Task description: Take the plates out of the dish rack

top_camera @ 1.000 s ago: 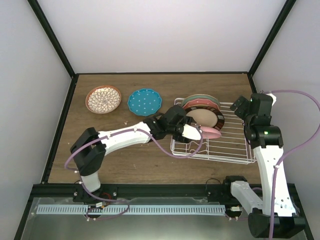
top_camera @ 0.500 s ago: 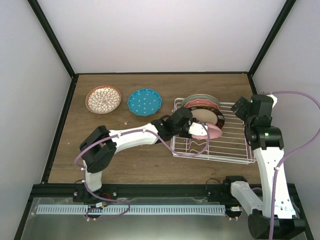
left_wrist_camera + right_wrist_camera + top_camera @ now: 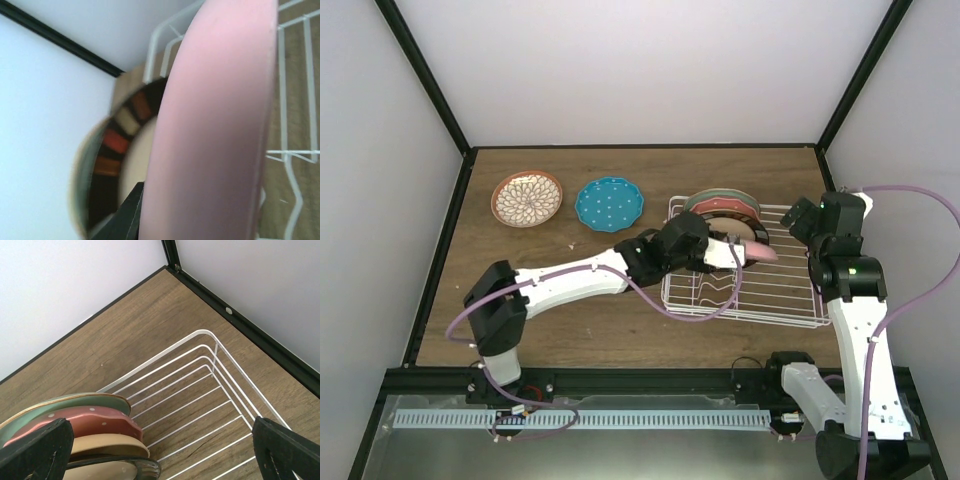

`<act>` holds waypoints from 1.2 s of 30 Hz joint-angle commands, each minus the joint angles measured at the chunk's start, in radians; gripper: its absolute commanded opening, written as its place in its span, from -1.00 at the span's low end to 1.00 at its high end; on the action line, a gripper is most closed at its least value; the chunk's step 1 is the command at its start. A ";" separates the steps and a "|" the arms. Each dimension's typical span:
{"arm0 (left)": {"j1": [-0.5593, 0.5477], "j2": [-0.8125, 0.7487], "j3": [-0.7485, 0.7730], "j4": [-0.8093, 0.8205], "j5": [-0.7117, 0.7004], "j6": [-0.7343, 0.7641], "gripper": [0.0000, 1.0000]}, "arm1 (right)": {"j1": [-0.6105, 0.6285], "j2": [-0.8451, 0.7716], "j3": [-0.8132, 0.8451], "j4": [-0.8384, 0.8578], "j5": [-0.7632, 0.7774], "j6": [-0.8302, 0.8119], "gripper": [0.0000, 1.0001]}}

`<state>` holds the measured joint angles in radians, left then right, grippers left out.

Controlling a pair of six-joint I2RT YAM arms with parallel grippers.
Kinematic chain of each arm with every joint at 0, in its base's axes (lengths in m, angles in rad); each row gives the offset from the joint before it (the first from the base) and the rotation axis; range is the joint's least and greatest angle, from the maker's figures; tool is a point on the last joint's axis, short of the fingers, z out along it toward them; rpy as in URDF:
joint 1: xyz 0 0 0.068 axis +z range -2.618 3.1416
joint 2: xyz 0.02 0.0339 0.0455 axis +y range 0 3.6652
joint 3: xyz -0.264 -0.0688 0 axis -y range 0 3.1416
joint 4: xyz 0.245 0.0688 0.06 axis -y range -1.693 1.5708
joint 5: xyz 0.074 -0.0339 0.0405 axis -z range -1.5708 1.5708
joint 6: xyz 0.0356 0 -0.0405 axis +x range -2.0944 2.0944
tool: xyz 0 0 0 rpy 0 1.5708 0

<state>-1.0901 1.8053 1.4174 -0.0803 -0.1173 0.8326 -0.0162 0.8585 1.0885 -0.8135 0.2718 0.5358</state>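
Note:
The white wire dish rack (image 3: 790, 300) stands right of centre on the table. My left gripper (image 3: 728, 253) reaches in from the left and is shut on the rim of the plain pink plate (image 3: 760, 252), which is tilted on edge. In the left wrist view this pink plate (image 3: 215, 125) fills the frame, with one dark finger (image 3: 125, 217) pressed against it. Behind it stand the tan dark-rimmed plate (image 3: 728, 224), the red-pink dotted plate (image 3: 724, 208) and the pale green plate (image 3: 718, 197). My right gripper (image 3: 804, 215) hovers open over the rack's far right corner, holding nothing.
A teal dotted plate (image 3: 609, 203) and a brown-rimmed petal-patterned plate (image 3: 527, 198) lie flat on the wood at the back left. Black frame posts and white walls close in the table. The rack's right half (image 3: 215, 347) is bare wire.
My left gripper shut on the pink plate and lifted it, so it now sits higher and further right. The right arm has barely moved.

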 commanded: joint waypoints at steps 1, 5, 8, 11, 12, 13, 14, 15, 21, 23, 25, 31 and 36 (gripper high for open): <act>0.012 -0.093 0.061 0.086 -0.086 0.008 -0.92 | -0.005 -0.009 -0.005 0.004 -0.006 0.007 1.00; 0.022 -0.171 0.061 0.066 -0.082 -0.031 -0.92 | -0.005 -0.009 -0.006 0.005 -0.011 0.007 1.00; 0.054 -0.259 0.052 0.039 -0.049 -0.125 -0.92 | -0.005 -0.009 -0.007 0.006 -0.014 0.006 0.99; 0.161 -0.364 0.054 -0.002 0.052 -0.311 -0.92 | -0.005 -0.009 -0.008 0.006 -0.014 0.006 1.00; 0.220 -0.398 0.054 -0.017 0.092 -0.388 -0.92 | -0.005 -0.010 -0.009 0.005 -0.014 0.006 1.00; 0.295 -0.432 0.052 -0.038 0.142 -0.476 -0.92 | -0.005 -0.010 -0.011 0.006 -0.015 0.005 1.00; 0.372 -0.457 0.051 -0.052 0.192 -0.562 -0.92 | -0.005 -0.009 -0.013 0.007 -0.016 0.006 1.00; 0.460 -0.482 0.049 -0.079 0.233 -0.632 -0.92 | -0.005 -0.009 -0.017 0.009 -0.018 0.006 1.00; 0.942 -0.534 -0.051 -0.255 0.505 -0.983 -0.92 | -0.005 0.010 -0.034 0.033 -0.047 0.011 1.00; 1.057 -0.524 -0.127 -0.314 0.633 -1.078 -0.92 | -0.005 0.025 -0.035 0.042 -0.059 0.010 1.00; 1.135 -0.519 -0.244 -0.333 0.801 -1.133 -0.92 | -0.005 0.038 -0.032 0.053 -0.068 0.003 1.00; 1.197 -0.600 -0.491 -0.367 0.908 -1.146 -0.92 | -0.005 0.070 -0.006 0.058 -0.070 -0.028 1.00; 1.228 -0.648 -0.627 -0.396 0.931 -1.192 -0.92 | -0.005 0.082 -0.002 0.058 -0.076 -0.030 1.00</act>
<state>0.1074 1.2362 0.8467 -0.4896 0.7097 -0.2909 -0.0166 0.9356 1.0576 -0.7696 0.2008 0.5175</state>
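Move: The pink plate, already pinched in the left gripper, is bound for the bare table about 35 cm left, 7 cm ahead and 19 cm below. The blue dotted plate lies beyond, some 28 cm left and 16 ahead; the patterned plate about 48 left and 17 ahead, both at table height. The dark-rimmed plate in the rack stands 6 cm ahead, 2 left and 11 below. From the right gripper the spot is roughly 46 cm left, 5 ahead and 26 down. Lift the left gripper up from the rack with the pink plate still pinched, then sweep it about 40 cm left, first bearing forward, and bring it down steeply and a little back towards the bare table before the blue plate. Roll the wrist some 110 degrees about its fingers on the way, laying the plate over. Ease the open right gripper a few centimetres down and forward. ##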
